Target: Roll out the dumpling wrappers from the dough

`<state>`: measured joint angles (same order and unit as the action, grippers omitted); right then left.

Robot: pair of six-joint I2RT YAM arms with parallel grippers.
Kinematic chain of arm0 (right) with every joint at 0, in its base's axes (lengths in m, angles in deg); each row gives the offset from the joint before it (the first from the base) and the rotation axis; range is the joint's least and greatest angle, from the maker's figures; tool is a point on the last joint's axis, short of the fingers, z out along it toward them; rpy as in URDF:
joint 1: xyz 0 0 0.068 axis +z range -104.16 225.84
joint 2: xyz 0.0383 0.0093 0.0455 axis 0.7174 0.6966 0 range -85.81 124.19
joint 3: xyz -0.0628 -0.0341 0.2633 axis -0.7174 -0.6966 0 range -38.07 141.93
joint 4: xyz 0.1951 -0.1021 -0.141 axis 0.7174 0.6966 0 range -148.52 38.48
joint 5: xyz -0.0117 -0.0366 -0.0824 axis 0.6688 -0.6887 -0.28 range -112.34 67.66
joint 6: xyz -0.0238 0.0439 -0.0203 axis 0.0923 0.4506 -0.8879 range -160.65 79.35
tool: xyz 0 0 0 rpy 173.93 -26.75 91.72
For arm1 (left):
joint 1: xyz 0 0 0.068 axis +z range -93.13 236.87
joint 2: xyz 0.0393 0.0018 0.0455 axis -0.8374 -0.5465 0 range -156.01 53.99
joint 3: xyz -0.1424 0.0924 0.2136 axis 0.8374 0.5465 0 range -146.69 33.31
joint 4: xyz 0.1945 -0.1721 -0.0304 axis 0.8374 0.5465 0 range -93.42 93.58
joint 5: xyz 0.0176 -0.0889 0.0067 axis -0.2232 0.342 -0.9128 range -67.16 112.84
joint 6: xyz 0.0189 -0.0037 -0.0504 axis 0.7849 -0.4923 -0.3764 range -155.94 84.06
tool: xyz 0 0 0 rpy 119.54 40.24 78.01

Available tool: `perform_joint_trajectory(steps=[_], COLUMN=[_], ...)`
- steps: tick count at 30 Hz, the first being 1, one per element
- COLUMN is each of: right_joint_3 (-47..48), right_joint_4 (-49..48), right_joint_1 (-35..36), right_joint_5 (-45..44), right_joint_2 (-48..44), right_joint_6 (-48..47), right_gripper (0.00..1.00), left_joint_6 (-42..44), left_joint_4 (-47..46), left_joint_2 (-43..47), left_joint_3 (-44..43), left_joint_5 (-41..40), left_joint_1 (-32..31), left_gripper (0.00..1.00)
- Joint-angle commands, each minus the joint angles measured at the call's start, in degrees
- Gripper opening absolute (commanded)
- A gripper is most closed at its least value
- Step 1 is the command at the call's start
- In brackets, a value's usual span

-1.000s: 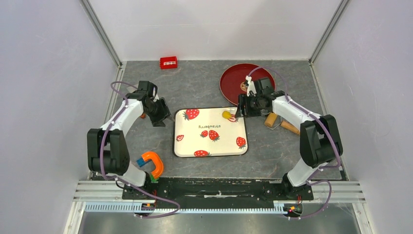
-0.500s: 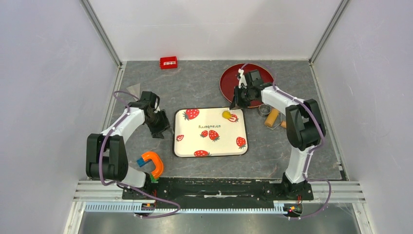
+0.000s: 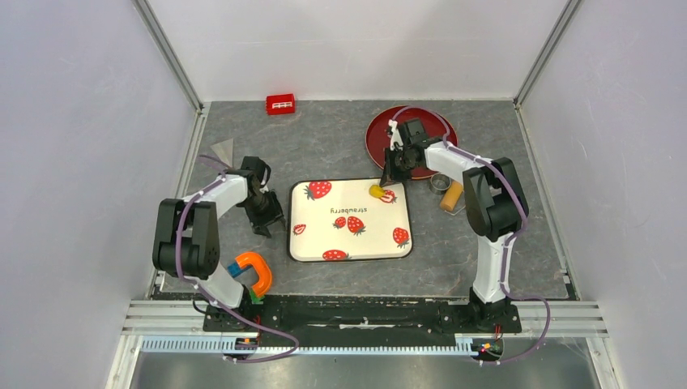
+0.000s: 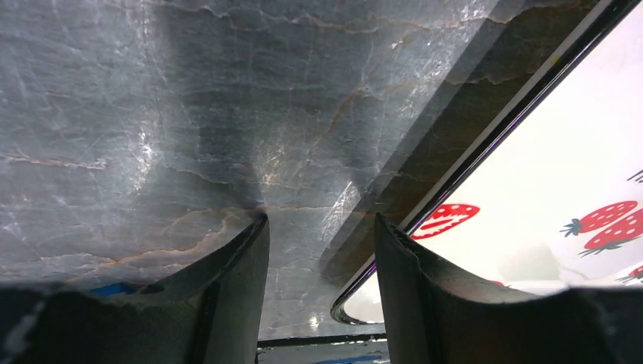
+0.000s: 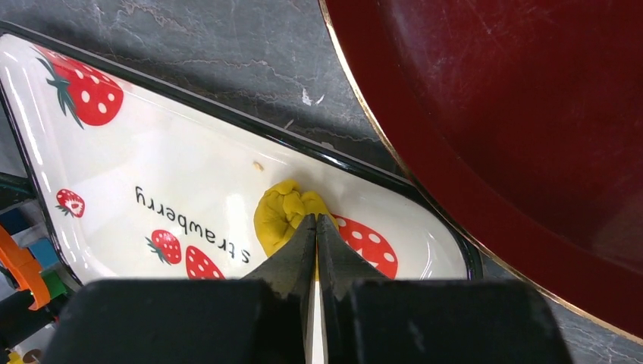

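The dough [image 3: 376, 191] is a lumpy bright-yellow ball lying at the far right corner of the white strawberry tray [image 3: 350, 235]. My right gripper [image 3: 389, 173] has its fingertips over that corner, right at the dough. In the right wrist view its jaws [image 5: 316, 220] are pressed together with nothing between them, and the dough [image 5: 282, 212] lies on the tray [image 5: 152, 152] behind the tips. My left gripper [image 3: 268, 215] stands open and empty over the table beside the tray's left edge [image 4: 485, 144]. No dumpling wrappers are in view.
A tan wooden roller [image 3: 450, 195] lies right of the tray next to a small metal ring [image 3: 438, 181]. A red box [image 3: 280, 104] sits at the back, a grey scraper [image 3: 222, 149] at the left, an orange clamp-like tool [image 3: 253, 271] near the left arm's base.
My right gripper has moved down to the dough and shut right at it, leaving the dough on the tray. The left arm has shifted nearer, along the tray's left edge.
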<state>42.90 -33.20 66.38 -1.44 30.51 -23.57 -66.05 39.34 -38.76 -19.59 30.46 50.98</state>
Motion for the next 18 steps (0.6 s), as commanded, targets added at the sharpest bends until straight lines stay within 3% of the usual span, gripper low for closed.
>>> perform_joint_trajectory(steps=[1,11,18], right_joint_3=[-0.62,-0.73,-4.52], right_joint_4=[0.65,2.76,8.05], right_joint_1=[0.78,2.87,6.97], right_joint_5=[0.50,9.05,13.72], right_joint_2=[-0.74,-1.82,-7.38], right_joint_6=[-1.17,-2.54,-5.38], right_gripper=[0.03,0.03,0.03], left_joint_6=[-0.24,-1.33,-1.62], left_joint_4=[-5.34,-6.73,-6.77], left_joint_2=[-1.90,-4.63,-6.14], left_joint_3=[0.10,-0.62,-1.74], left_joint_5=[4.01,4.56,4.86], left_joint_1=[-1.15,-2.77,-2.81], left_gripper=[0.59,0.57,0.57])
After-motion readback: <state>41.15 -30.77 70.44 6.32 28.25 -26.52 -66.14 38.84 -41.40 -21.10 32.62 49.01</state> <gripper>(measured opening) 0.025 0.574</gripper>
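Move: The yellow dough lies right by the right hand's closed fingertips, its middle about 2 cm to the left, 1 cm back and 1 cm lower; the red plate's centre is some 9 cm ahead and 6 cm right, the glass cup about 12 cm right and level with the hand. From the left hand, the tray's left rim is about 4 cm to the right and 1 cm ahead, the dough some 24 cm right and 8 cm ahead. Closed fingertips of the right hand keep against the dough's right side and, after barely creeping at first, push it back and left across the tray, the hand going about 6 cm with a quickening sweep, rising a centimetre and turning some 10 degrees counter-clockwise. The left hand, low and with fingers open, shifts about 1.5 cm right, its right finger pushing on the tray's left rim. ##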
